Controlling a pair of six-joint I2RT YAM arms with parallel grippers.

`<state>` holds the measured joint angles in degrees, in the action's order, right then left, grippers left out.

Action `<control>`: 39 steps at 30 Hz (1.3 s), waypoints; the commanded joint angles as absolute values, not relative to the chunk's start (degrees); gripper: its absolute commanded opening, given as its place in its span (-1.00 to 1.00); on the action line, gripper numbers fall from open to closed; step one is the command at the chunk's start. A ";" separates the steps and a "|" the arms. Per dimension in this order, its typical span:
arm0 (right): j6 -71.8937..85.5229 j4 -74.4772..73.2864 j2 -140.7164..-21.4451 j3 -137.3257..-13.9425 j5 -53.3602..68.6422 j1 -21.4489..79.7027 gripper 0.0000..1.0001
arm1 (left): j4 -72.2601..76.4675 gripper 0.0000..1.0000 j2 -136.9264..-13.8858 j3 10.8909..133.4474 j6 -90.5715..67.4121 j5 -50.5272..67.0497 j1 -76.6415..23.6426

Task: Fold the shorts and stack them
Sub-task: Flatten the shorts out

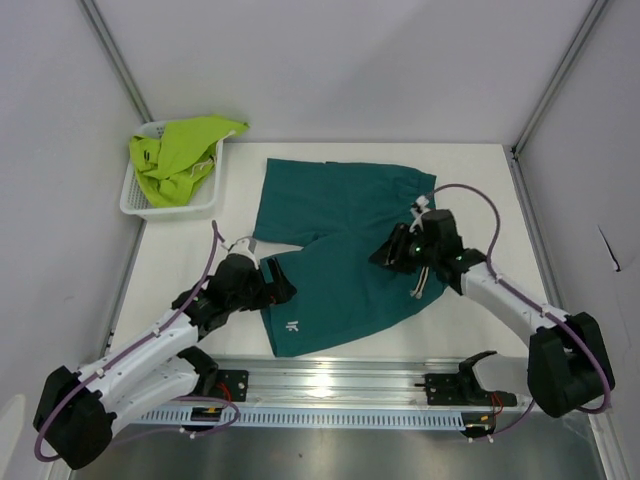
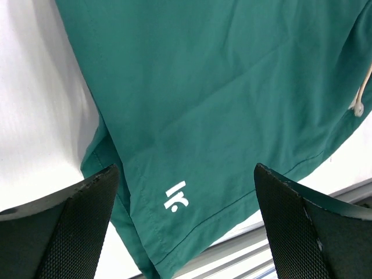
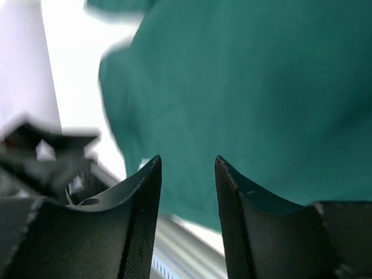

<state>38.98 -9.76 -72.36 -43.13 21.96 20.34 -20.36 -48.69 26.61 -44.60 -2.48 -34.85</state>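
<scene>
The dark teal shorts [image 1: 335, 245] lie spread on the white table, a white logo [image 2: 176, 196] near the hem by the front edge. Their pale drawstring [image 1: 419, 287] trails on the right side. My left gripper [image 1: 281, 290] hovers over the shorts' left edge, wide open [image 2: 183, 168], with nothing between its fingers [image 2: 81, 221]. My right gripper [image 1: 381, 257] hangs over the shorts' right part, its jaws partly apart [image 3: 187, 160] and empty. The lime yellow-green shorts [image 1: 182, 155] sit bunched in the white basket [image 1: 135, 200] at the back left.
A metal rail [image 1: 340, 385] runs along the near table edge between the arm bases. Grey walls and frame posts close in the back and sides. Bare white table [image 1: 470, 190] shows to the right of the teal shorts.
</scene>
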 commanded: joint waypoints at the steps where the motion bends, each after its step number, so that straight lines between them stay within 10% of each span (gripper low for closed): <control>1: 44.55 -2.29 -68.82 -39.56 15.75 31.44 -0.14 | -18.72 0.97 -47.99 27.33 -44.56 -0.44 -32.35; 12: 51.68 12.73 -86.89 -38.92 8.96 53.87 -0.96 | -16.18 0.94 -50.27 27.77 -41.57 6.15 -19.17; 39: 51.94 10.90 -99.40 -45.00 5.71 61.79 -1.00 | -0.36 -0.06 -72.59 31.46 -40.69 13.45 -8.62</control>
<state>52.47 11.88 -99.04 -43.42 7.70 61.04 -4.27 -71.50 28.75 -41.47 12.05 -9.96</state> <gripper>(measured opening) 0.002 0.486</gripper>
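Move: The right hand heads for the shorts' lower leg beside the white logo: that spot lies about 14 cm back, 18 cm left and 12 cm below; the logo is 4 cm farther left, and the drawstring end some 6 cm back and 7 cm right of the hand. The left hand's aim, the leg's outer corner, lies about 10 cm ahead, 4 cm left and 7 cm below; from that hand the logo is some 6 cm back and 3 cm right. Right hand sweeps 25 cm left-back-down, shutting, onto cloth beside the logo; left reaches forward-left towards the corner, half-closing. ##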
